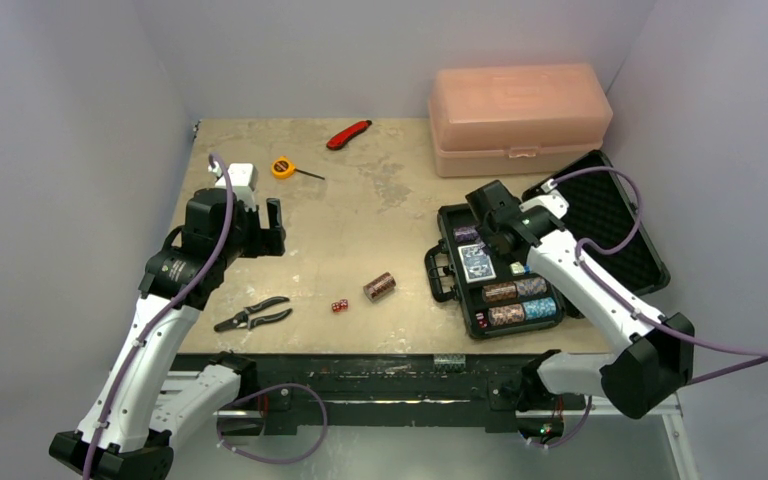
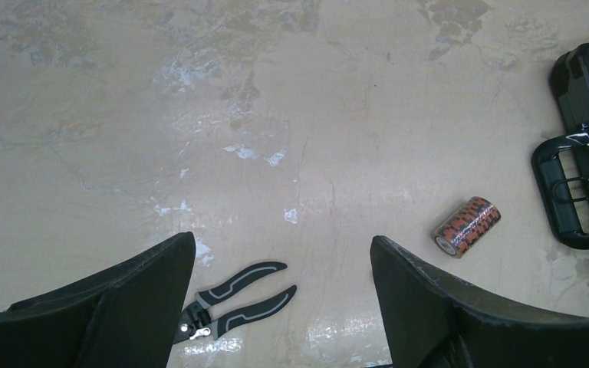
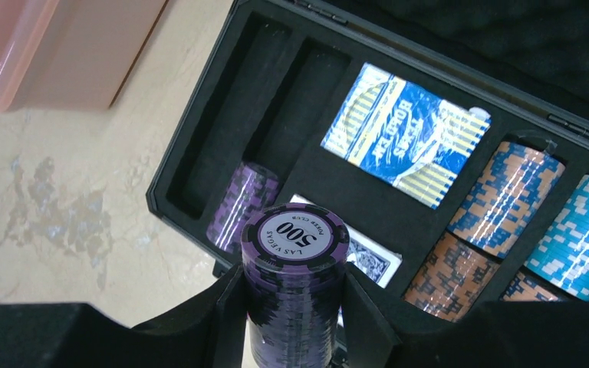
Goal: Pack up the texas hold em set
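The black case [image 1: 444, 250] lies open at the right, lid [image 1: 610, 215] back. Its foam [image 3: 330, 184] holds a blue card deck [image 3: 406, 134], a second deck [image 3: 368, 257], a purple chip roll [image 3: 241, 203], orange rolls [image 3: 506, 195] and a teal roll [image 3: 583, 234]. My right gripper [image 3: 294, 280] hovers over the case's far end, shut on a purple chip roll [image 3: 295, 241] held upright. A loose orange-black chip roll [image 1: 379, 287] and two red dice [image 1: 339, 306] lie mid-table. My left gripper [image 2: 282, 239] hangs open and empty above the table, left of that loose roll [image 2: 466, 225].
A translucent pink box [image 1: 520, 118] stands behind the case. A red utility knife [image 1: 349, 133] and a yellow tape measure [image 1: 282, 167] lie at the back. Black pliers [image 1: 252, 314] rest near the front left. The case handle [image 2: 575, 192] sticks out toward the table's middle.
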Robot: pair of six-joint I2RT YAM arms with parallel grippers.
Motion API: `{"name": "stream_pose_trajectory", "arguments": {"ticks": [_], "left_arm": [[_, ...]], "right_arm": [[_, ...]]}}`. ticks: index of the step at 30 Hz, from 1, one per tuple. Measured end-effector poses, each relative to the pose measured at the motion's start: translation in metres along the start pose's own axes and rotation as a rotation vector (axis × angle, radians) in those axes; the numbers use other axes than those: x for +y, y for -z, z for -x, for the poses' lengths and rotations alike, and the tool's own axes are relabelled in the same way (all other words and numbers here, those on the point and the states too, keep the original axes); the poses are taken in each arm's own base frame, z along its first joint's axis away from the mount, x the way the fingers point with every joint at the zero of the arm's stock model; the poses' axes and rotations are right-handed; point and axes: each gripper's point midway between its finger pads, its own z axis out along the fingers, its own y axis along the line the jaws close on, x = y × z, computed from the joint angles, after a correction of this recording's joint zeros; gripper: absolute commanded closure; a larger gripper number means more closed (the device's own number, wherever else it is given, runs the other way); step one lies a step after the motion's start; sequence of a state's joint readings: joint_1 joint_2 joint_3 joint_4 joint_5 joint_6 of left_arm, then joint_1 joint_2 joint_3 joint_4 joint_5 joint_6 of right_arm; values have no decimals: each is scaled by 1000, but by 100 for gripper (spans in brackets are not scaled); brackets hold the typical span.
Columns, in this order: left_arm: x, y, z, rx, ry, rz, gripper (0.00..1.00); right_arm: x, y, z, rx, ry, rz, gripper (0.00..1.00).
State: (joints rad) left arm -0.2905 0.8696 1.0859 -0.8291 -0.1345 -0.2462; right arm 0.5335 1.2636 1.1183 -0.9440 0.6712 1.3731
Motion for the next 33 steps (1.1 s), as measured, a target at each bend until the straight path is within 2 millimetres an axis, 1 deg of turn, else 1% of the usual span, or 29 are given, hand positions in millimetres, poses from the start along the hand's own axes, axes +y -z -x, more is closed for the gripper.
{"name": "stream_pose_trajectory", "arguments": {"ticks": [9, 12, 18, 24, 33], "left_arm": [[0, 0, 0, 0, 0, 0, 16], [0, 0, 0, 0, 0, 0, 16], [0, 0, 0, -1, 0, 1, 16], [1, 0, 0, -1, 0, 5, 16], [2, 0, 0, -1, 0, 9, 16]], "right_arm": [[-9, -24, 26, -15, -93, -71, 100], [-8, -33, 32, -19, -111, -82, 100], [-5, -52, 37, 4, -143, -91, 100], [-3, -78, 37, 44, -152, -118, 100], [5, -102, 27, 114, -156, -105, 100]]}}
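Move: Out ahead and to the right of the right hand, which already holds a purple chip roll, is the empty half of the case's chip slot: about 12 cm forward, 7 cm right and 10 cm down. The purple roll already in that slot lies some 8 cm left of this spot and 2 cm nearer; from the hand, the playing cards are about 3 cm ahead and 1 cm right, the Hold'em pack about 5 cm ahead and 11 cm right. From the left hand the spot is roughly 13 cm forward, 45 cm right. Carrying the pinched purple chip roll towards the empty half-slot, the right hand first swings mostly right, then heads forward and sinks ever more steeply, ending about 7.5 cm forward, 5.5 cm right and 5.5 cm lower. On the way it passes from beside the seated purple roll to its right, the wrist turning some 10 degrees with a slight downward tip and the fingers keeping their hold. ##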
